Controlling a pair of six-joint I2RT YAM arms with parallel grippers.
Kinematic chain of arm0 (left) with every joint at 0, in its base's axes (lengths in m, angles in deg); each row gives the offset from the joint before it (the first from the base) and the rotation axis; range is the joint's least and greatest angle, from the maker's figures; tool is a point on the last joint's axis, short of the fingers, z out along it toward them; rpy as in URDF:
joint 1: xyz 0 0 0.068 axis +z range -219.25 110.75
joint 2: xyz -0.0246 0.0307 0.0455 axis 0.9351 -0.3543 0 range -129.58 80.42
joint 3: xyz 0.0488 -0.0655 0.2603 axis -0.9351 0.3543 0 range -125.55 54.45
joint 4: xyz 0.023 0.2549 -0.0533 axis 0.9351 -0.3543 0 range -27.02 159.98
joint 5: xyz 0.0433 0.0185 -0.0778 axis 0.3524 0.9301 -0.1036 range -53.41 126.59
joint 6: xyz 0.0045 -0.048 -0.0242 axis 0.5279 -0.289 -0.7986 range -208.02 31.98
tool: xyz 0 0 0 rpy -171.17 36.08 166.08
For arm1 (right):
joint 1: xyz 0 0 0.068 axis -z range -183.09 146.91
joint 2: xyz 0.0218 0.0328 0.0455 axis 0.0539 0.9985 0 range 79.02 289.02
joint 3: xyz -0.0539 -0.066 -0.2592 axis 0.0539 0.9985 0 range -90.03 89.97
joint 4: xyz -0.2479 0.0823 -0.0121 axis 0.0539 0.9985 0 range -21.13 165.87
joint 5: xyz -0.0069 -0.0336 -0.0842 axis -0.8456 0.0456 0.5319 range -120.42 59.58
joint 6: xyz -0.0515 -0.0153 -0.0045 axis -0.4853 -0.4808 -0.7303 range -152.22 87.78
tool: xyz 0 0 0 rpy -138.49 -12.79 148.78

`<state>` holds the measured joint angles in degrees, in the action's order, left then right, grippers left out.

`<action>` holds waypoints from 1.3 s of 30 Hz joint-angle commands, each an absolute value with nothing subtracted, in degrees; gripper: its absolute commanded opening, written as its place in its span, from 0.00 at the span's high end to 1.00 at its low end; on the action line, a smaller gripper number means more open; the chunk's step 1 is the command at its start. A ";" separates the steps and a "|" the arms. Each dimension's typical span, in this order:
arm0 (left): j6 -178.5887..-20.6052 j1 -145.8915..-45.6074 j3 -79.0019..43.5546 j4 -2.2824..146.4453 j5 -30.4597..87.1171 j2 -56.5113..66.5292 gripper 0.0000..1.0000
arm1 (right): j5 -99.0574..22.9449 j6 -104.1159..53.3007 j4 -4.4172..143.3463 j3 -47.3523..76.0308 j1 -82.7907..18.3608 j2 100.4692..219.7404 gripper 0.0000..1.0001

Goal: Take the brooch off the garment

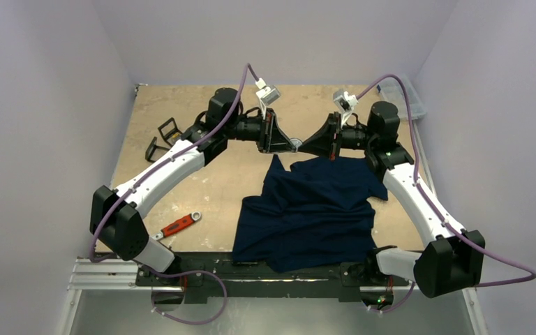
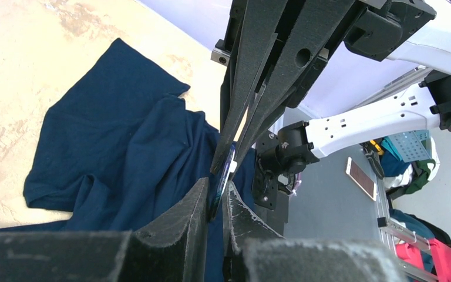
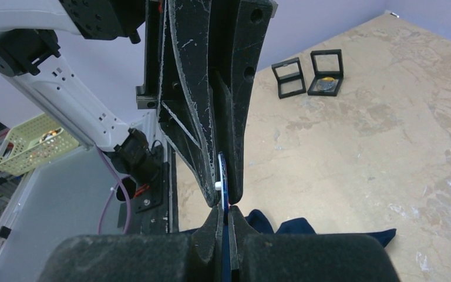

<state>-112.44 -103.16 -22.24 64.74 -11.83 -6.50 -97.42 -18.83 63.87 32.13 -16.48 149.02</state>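
The dark navy garment (image 1: 307,209) lies crumpled on the table, and also shows in the left wrist view (image 2: 111,147). My left gripper (image 1: 287,144) and right gripper (image 1: 304,145) meet tip to tip above its far edge. Between them is the brooch (image 1: 296,144), a thin blue disc with a white stud, seen edge-on. In the left wrist view the brooch (image 2: 224,179) stands between my left gripper (image 2: 216,187) jaws. In the right wrist view my right gripper (image 3: 224,212) is shut on the brooch (image 3: 222,176). No cloth hangs from it.
Two black display frames (image 1: 162,137) sit at the table's far left, also seen from the right wrist (image 3: 305,75). A red-handled wrench (image 1: 180,225) lies near the left front. A clear container (image 1: 401,94) stands at the back right edge.
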 commanded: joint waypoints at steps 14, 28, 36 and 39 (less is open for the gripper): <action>-103.49 -104.79 -28.85 58.38 -10.03 -8.61 0.92 | -100.44 -25.59 68.65 28.16 -16.98 146.64 1.00; -86.84 -101.93 -30.90 48.36 -13.71 -2.68 0.61 | -100.73 -28.98 71.46 27.04 -16.97 148.19 1.00; -89.43 -100.95 -29.96 50.76 -15.92 -1.53 0.65 | -100.72 -28.80 71.35 27.13 -16.97 148.19 1.00; -89.68 -101.28 -30.22 51.70 -16.21 -1.88 0.65 | -100.73 -28.71 71.42 27.04 -16.98 148.12 1.00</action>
<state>-88.99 -100.84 -28.32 49.12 -14.06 -2.83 -99.23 -27.99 71.68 29.46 -16.69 148.63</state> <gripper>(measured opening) 0.348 0.015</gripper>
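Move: The brooch hangs in the air between both hands, pinched by each: its middle lies about 2 cm to the right of the left hand point and roughly 2 cm to the left of the right hand point, level with both. The garment's middle lies some 30 cm below the left hand, about 10 cm back and 5 cm right. The black case holding the yellow piece lies about 33 cm left of that hand, 13 cm ahead, 30 cm below. Rolling about its own pointing axis, forward side rising by nearly 20 degrees, the left wrist first stays close to the brooch with its fingers still shut; then they open and the hand backs off left and up, about 4 cm, clear of the brooch. The right hand stays nearly in place, keeps its pinch on the rim and turns only some 5 degrees. ##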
